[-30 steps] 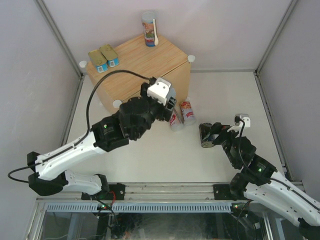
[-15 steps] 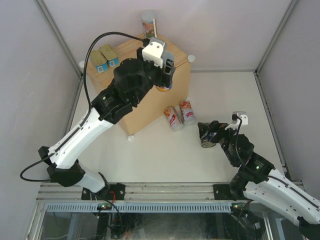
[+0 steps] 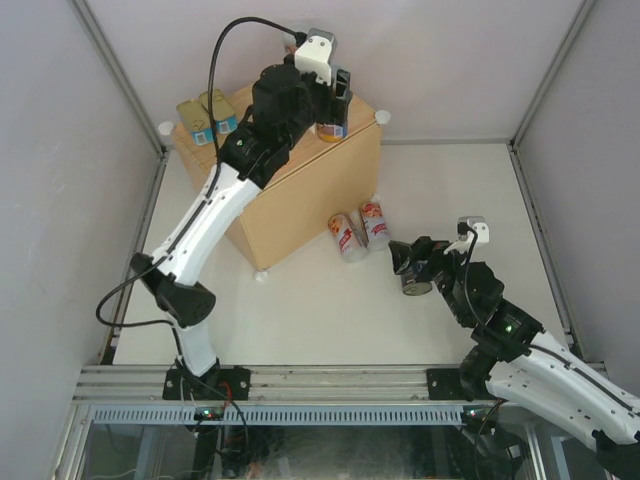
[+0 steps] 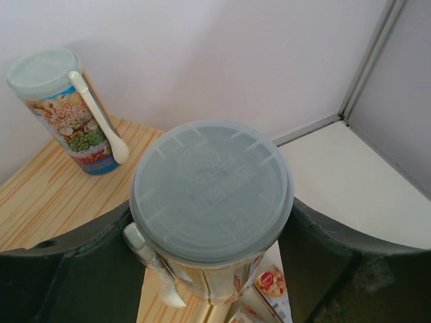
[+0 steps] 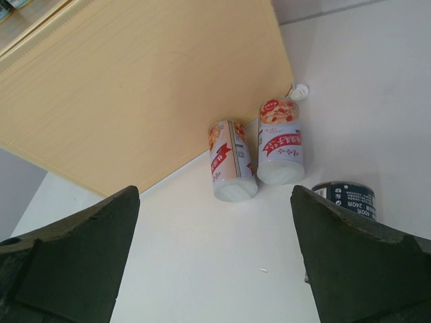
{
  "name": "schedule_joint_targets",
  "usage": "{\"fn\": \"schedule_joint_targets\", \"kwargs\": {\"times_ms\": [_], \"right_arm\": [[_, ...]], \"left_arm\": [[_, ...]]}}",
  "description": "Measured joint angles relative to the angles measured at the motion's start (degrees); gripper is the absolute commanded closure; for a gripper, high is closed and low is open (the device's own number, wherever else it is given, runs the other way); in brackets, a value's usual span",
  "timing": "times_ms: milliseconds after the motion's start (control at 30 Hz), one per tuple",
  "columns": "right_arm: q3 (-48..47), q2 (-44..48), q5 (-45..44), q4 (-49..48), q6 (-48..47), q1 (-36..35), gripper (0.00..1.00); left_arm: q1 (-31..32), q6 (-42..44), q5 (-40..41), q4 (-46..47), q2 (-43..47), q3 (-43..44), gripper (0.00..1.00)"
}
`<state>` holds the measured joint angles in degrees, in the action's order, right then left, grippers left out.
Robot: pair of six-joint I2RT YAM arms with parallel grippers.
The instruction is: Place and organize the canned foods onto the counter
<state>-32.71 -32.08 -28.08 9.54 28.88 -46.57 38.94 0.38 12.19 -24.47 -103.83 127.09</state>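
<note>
My left gripper (image 3: pixel 333 108) is shut on a tall can (image 4: pixel 212 192) with a translucent lid and a white spoon on its side, held upright over the right edge of the wooden counter (image 3: pixel 300 190). A blue-labelled can (image 4: pixel 60 108) stands on the counter's back corner. Two flat gold-topped tins (image 3: pixel 206 118) lie on the counter's left part. Two red-white cans (image 5: pixel 232 161) (image 5: pixel 281 145) lie side by side on the table by the counter's front. A short dark can (image 5: pixel 347 197) lies right of them, beside the open, empty right gripper (image 5: pixel 215 269).
White round knobs (image 3: pixel 382 116) (image 3: pixel 166 128) mark the counter's corners, and one (image 5: pixel 298 92) lies on the table by the red-white cans. Grey walls with metal rails (image 3: pixel 540 90) close the table in at the back and sides.
My left arm has lifted the tall can a little higher and further back, over the counter top. The right gripper has shifted only slightly, staying open by the dark can.
</note>
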Motion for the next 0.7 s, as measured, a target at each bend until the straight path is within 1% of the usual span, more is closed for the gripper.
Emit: {"fn": "schedule_joint_targets", "kwargs": {"times_ms": [167, 300, 700], "right_arm": [[0.0, -0.63, 1.75, -0.57, -0.9, 0.68, 0.06], [0.0, -0.55, 3.06, -0.63, -1.11, 1.11, 0.06], [-0.02, -1.31, 6.36, -2.29, -1.66, 1.16, 0.06]], "left_arm": [[-2.91, -1.88, -2.4, 1.6, -5.22, 3.72, 1.0], [-4.94, -2.93, -3.41, 4.15, -8.35, 4.74, 1.0], [-7.21, -2.93, -3.41, 8.66, -13.22, 6.01, 1.0]]}}
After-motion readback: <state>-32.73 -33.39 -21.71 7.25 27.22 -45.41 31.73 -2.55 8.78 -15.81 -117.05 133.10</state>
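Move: My left hand already grips the can. The free spot on the counter where it will go is about 14 cm ahead and 14 below, almost straight in line. The standing can is about 22 ahead and 7 to the left. The counter's right corner lies roughly 11 ahead, 10 right; the two small tins are about 10 ahead, 28 left. From my right hand that spot is some 33 ahead, 15 left and 9 higher. I keep my grip on the upright can and carry it with my left hand about 9 cm forward over the counter, from its near edge towards the standing can, sinking some 4 cm and slowing to a near stop. The wrist stays almost level, swinging barely 5 degrees counter-clockwise. My open, empty right hand drifts a centimetre or two left. ##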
